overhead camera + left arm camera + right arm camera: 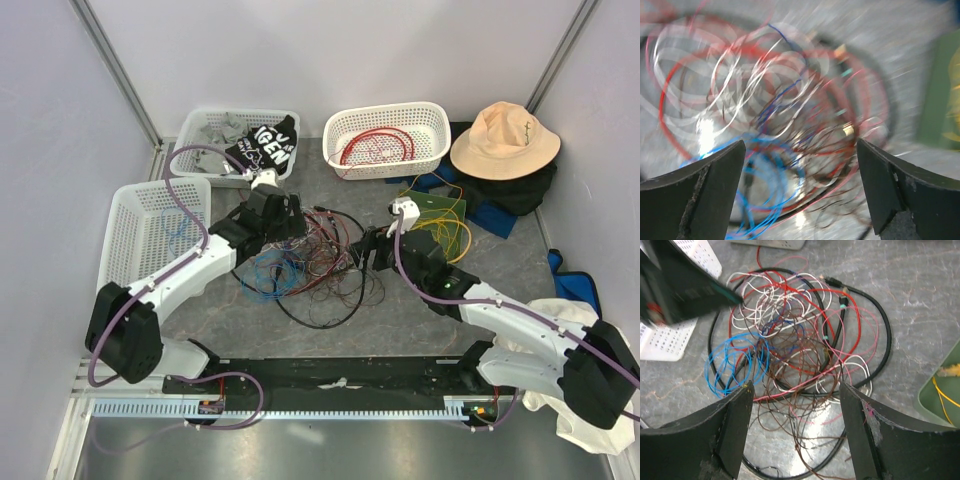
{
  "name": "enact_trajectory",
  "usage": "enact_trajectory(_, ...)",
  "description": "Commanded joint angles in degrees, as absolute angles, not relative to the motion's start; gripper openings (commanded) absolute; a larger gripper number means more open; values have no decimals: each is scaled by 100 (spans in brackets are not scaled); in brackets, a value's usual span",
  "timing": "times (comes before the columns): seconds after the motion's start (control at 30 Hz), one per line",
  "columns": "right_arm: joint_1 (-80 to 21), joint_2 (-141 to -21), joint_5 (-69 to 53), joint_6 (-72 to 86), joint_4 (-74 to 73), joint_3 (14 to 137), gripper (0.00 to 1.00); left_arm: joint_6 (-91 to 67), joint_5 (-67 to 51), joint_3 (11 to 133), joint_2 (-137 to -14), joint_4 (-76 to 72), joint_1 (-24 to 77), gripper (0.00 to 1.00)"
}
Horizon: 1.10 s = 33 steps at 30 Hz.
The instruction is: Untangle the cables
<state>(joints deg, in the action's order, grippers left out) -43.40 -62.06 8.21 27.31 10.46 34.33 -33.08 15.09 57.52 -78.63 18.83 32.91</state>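
The cables (310, 265) lie in a loose tangled heap on the grey table between the two arms: black, red, white, pink, brown and blue wires. My left gripper (292, 225) hovers at the heap's left side. Its wrist view is blurred, and there the left gripper (801, 150) stands open over blue and red loops of the cables (780, 125), holding nothing. My right gripper (365, 250) sits at the heap's right side. In its wrist view the right gripper (796, 387) is open above the brown strands of the cables (795, 340), gripping nothing.
A white basket (345, 120) at the back holds a red coil (378, 145). A second basket (125, 250) stands left, and a third (200, 125) back left with a black cloth (265, 145). A green tray (452, 205) with yellow wires and a hat (503, 140) lie to the right.
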Motion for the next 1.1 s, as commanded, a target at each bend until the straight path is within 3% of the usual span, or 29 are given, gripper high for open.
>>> enact_trajectory(0.0,-4359,-6118,835,2786,1424,3674,77,-3726,1652,5748,-7910,1495,3270,100)
enact_trajectory(0.57,-4359,-4483,1353,2707,598,2936,77,-4658,2276,7769,-11363,975,3902,100)
enact_trajectory(0.73,-4359,-4394,1389,2716,589,2760,77,-4676,2636,8741,-12170,1458,4104,100)
enact_trajectory(0.87,-4359,-4395,1345,2725,598,2681,77,-4351,2856,9807,-12971,2668,4219,100)
enact_trajectory(1.07,-4359,-4114,1476,2654,580,2584,78,-4377,2909,9572,-13052,3146,4184,97)
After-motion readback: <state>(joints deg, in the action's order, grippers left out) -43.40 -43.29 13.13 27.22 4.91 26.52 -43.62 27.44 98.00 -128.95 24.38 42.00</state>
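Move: The black cable's plug end with the teal band, at the far right side of the tangle, lies some 11 cm ahead of the left hand, 12 cm to its right and 14 cm below. The blue cable coil is about straight below that hand, some 3 cm to its left; the green tray's middle sits roughly 8 cm ahead and 33 cm to its right. From the right hand the plug end is about 17 cm ahead, 3 cm left and 16 cm below. The teal-banded plug end and the red and pink strands around it are what the left hand goes down to: wide open, it sweeps about 16 cm forward and to the right over the tangle and sinks some 12 cm, mostly midway, tipping and turning slightly. Meanwhile the open, empty right hand backs off about 5 cm to its right and back, rising first, then sinking again. ##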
